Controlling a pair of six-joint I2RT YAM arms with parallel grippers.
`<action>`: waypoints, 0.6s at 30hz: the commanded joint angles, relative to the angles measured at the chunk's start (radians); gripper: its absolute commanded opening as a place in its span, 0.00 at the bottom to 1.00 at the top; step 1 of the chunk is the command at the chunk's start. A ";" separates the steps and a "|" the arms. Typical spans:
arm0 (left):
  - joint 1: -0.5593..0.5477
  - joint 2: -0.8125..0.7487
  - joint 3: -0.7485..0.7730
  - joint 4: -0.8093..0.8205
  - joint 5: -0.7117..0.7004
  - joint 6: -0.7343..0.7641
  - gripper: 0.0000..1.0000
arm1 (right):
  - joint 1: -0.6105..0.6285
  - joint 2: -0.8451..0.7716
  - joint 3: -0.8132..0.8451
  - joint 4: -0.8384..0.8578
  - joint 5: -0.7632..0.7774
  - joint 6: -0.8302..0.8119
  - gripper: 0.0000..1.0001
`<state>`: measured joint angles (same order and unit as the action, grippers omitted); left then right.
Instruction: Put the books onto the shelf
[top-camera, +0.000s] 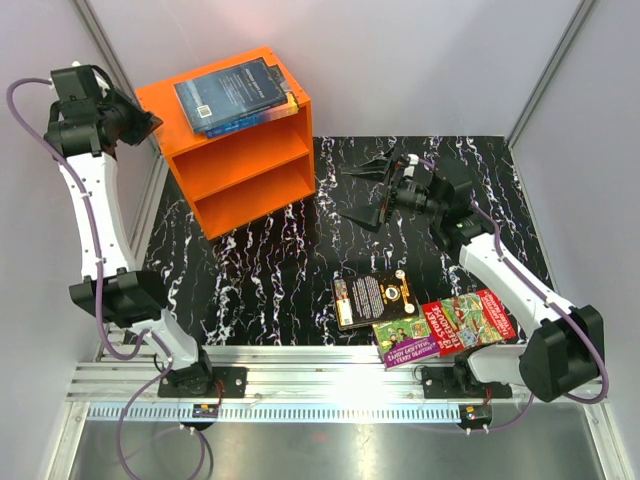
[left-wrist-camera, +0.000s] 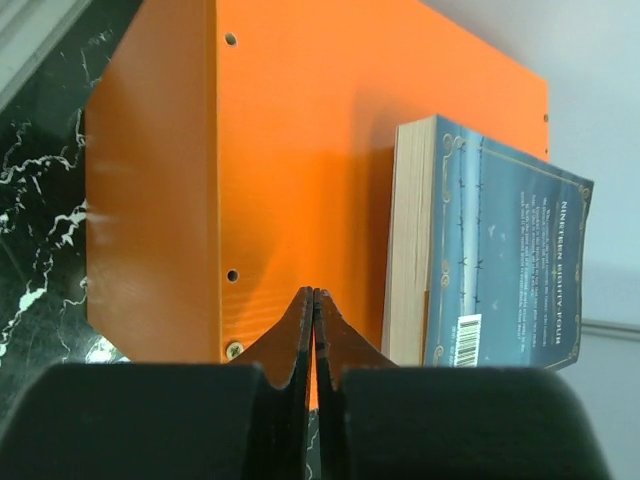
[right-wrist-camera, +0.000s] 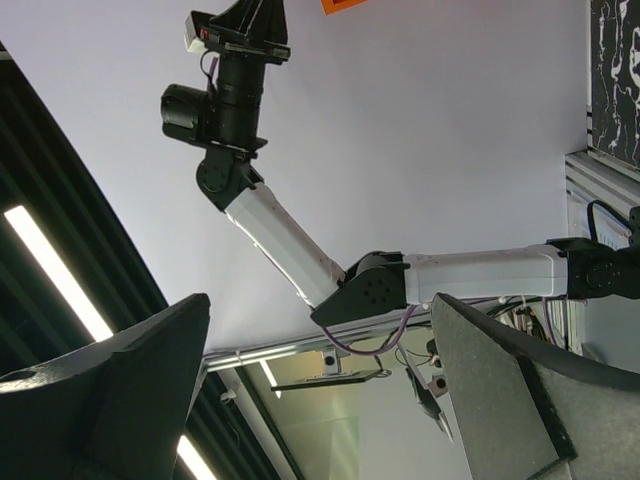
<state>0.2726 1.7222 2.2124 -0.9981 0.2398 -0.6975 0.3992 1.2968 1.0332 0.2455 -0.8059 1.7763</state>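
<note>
The orange shelf (top-camera: 168, 102) stands at the far left of the table, its two compartments facing the front. A blue book (top-camera: 235, 94) lies flat on its top; the left wrist view shows that book (left-wrist-camera: 500, 250) with its back cover up on the shelf (left-wrist-camera: 300, 150). My left gripper (top-camera: 153, 122) hovers at the shelf's upper left corner, apart from the book, and it (left-wrist-camera: 313, 293) is shut on nothing. A black book (top-camera: 374, 298), a green-purple book (top-camera: 408, 342) and a red book (top-camera: 470, 318) lie near the front right. My right gripper (top-camera: 363, 192) hangs open above mid-table, empty (right-wrist-camera: 320, 300).
The black marbled tabletop (top-camera: 260, 270) is bounded by grey walls at the back and sides. A metal rail (top-camera: 330, 365) with both arm bases runs along the near edge. The right wrist view looks sideways at the left arm (right-wrist-camera: 280, 235).
</note>
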 joint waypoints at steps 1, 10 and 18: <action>-0.019 -0.010 -0.033 0.053 0.056 0.001 0.00 | -0.005 -0.048 -0.001 0.011 -0.030 -0.017 0.99; -0.093 -0.023 -0.074 0.173 0.059 -0.030 0.00 | -0.005 -0.073 -0.022 -0.021 -0.035 -0.035 0.99; -0.128 0.005 -0.022 0.173 0.026 -0.017 0.00 | -0.005 -0.077 -0.045 -0.032 -0.033 -0.041 0.98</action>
<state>0.1539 1.7237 2.1281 -0.8898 0.2634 -0.7189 0.3992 1.2446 0.9882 0.2092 -0.8074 1.7504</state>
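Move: The back-cover-up Nineteen Eighty-Four book is about 14 cm right of the closed left gripper, some 6 cm ahead and a couple of centimetres lower; its near end is only about 5 cm off. Jane Eyre lies beneath it, 16 cm right, 5 cm ahead and 5 cm down. The orange shelf top's middle is about 12 cm right, 5 cm ahead, 7 cm below. From the right gripper the upper book sits roughly 27 cm left and 21 cm ahead, nearly level. Sweep the shut left gripper about 5 cm to the right over the orange top, easing some 2 cm forward, towards the barcode end of the upper book. Dip about 2 cm early, then come back up by half of that, turning the hand slightly clockwise, until the fingertips meet the book's left end and nudge it along. ##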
